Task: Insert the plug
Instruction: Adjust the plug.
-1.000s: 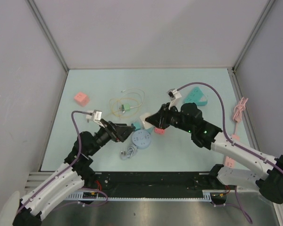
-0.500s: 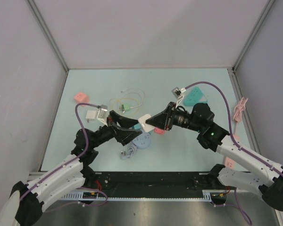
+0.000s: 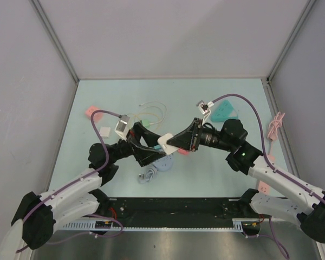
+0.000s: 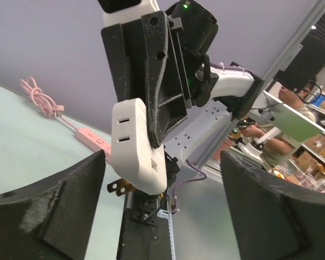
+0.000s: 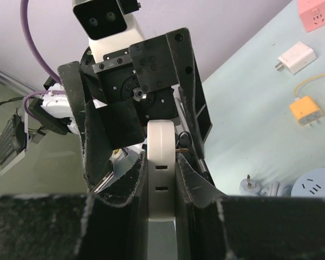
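A white plug [image 3: 163, 142] with two brass prongs [image 4: 121, 187] hangs in the air above the table's middle. My right gripper [image 3: 172, 142] is shut on its flat sides, with the slotted edge [image 5: 161, 173] facing the right wrist camera. My left gripper [image 3: 153, 145] is open and its two fingers [image 4: 54, 211] stand on either side of the plug's free end without touching it. In the left wrist view the plug [image 4: 135, 141] sits closer to the left finger. The round blue socket block [image 3: 163, 161] lies on the table below, partly hidden by the arms.
On the table lie a pink cube socket [image 3: 91, 111], a white charger [image 3: 105, 131], a coiled yellow cable [image 3: 146, 116], a grey plug [image 3: 147, 174], a teal power strip [image 3: 223, 112] and a pink cable [image 3: 274, 127]. Walls enclose three sides.
My left arm has risen and swung right, bringing its open fingers around the plug. My right gripper has lifted the plug slightly higher.
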`<state>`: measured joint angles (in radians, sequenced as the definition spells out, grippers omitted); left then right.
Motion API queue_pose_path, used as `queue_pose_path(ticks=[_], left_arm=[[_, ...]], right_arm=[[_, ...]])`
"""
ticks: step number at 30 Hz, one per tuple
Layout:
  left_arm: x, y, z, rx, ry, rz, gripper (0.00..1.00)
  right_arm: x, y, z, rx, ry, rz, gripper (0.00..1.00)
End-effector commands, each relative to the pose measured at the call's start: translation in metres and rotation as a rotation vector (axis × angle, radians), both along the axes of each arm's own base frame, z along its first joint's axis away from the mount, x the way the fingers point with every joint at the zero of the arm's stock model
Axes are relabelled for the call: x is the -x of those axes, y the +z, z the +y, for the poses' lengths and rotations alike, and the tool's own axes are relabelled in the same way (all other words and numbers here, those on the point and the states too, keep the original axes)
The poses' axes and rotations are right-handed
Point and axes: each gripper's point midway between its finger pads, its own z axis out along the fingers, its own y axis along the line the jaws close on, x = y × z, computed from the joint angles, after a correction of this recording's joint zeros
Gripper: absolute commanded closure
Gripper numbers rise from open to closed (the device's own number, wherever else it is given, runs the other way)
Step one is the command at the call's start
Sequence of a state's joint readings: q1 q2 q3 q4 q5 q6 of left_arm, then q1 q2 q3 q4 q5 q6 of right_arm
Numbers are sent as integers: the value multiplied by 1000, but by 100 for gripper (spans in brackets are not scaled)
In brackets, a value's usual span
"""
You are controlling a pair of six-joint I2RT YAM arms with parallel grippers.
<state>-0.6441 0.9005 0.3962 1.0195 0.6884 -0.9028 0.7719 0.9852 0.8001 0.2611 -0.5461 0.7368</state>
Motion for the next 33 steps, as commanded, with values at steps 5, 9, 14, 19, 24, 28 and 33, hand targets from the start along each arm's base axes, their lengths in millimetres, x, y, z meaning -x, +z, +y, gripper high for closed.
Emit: queue_pose_path(ticks=[5,9,14,19,24,28,33], left_arm=[[22,17,1,56,-115,-45,30],[16,9,0,25,-87,-16,46],[6,2,-2,-17,-35,17,61],[-2,-3,-3,-55,5,40,72],[-7,-12,-4,-89,25,56,83],[-7,-15,-4,-101,29,47,93],[-4,-15,-3,-101,30,24,100]], right_arm=[[-11,7,-8,-10,-55,-58,100],[-18,-1,-14,28,-92,-58,100],[-22,-7,-17,56,-116,-70,100],[-21,-11,-15,76,-121,-86,100],[-23,-18,-14,107,-137,-100,100],[-20,-21,-11,117,-122,-112,100],[-13,-20,-8,109,-72,-125,80]])
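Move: Hanging just off the left fingertips, the white plug stands about 2 cm to the left hand's right, 1 cm farther out and level with it; the right fingers already grip it, its middle some 2 cm left and 1 cm back of the right hand. Some 25 cm below lie the round socket, 5 cm ahead and 2 cm right of the left hand, the red plug, 12 cm ahead and 11 cm right, and the grey cable, level and 5 cm left. Closing from nearly wide open, the left fingers pinch the body of the white plug from both sides while that hand sinks about 4 cm, edges 1–2 cm forward and tips its fingertips down some 10 degrees. The right hand keeps its grip, easing about 1 cm to the right and then sinking some 2 cm with a little forward drift, its fingertips tipping slightly down. ##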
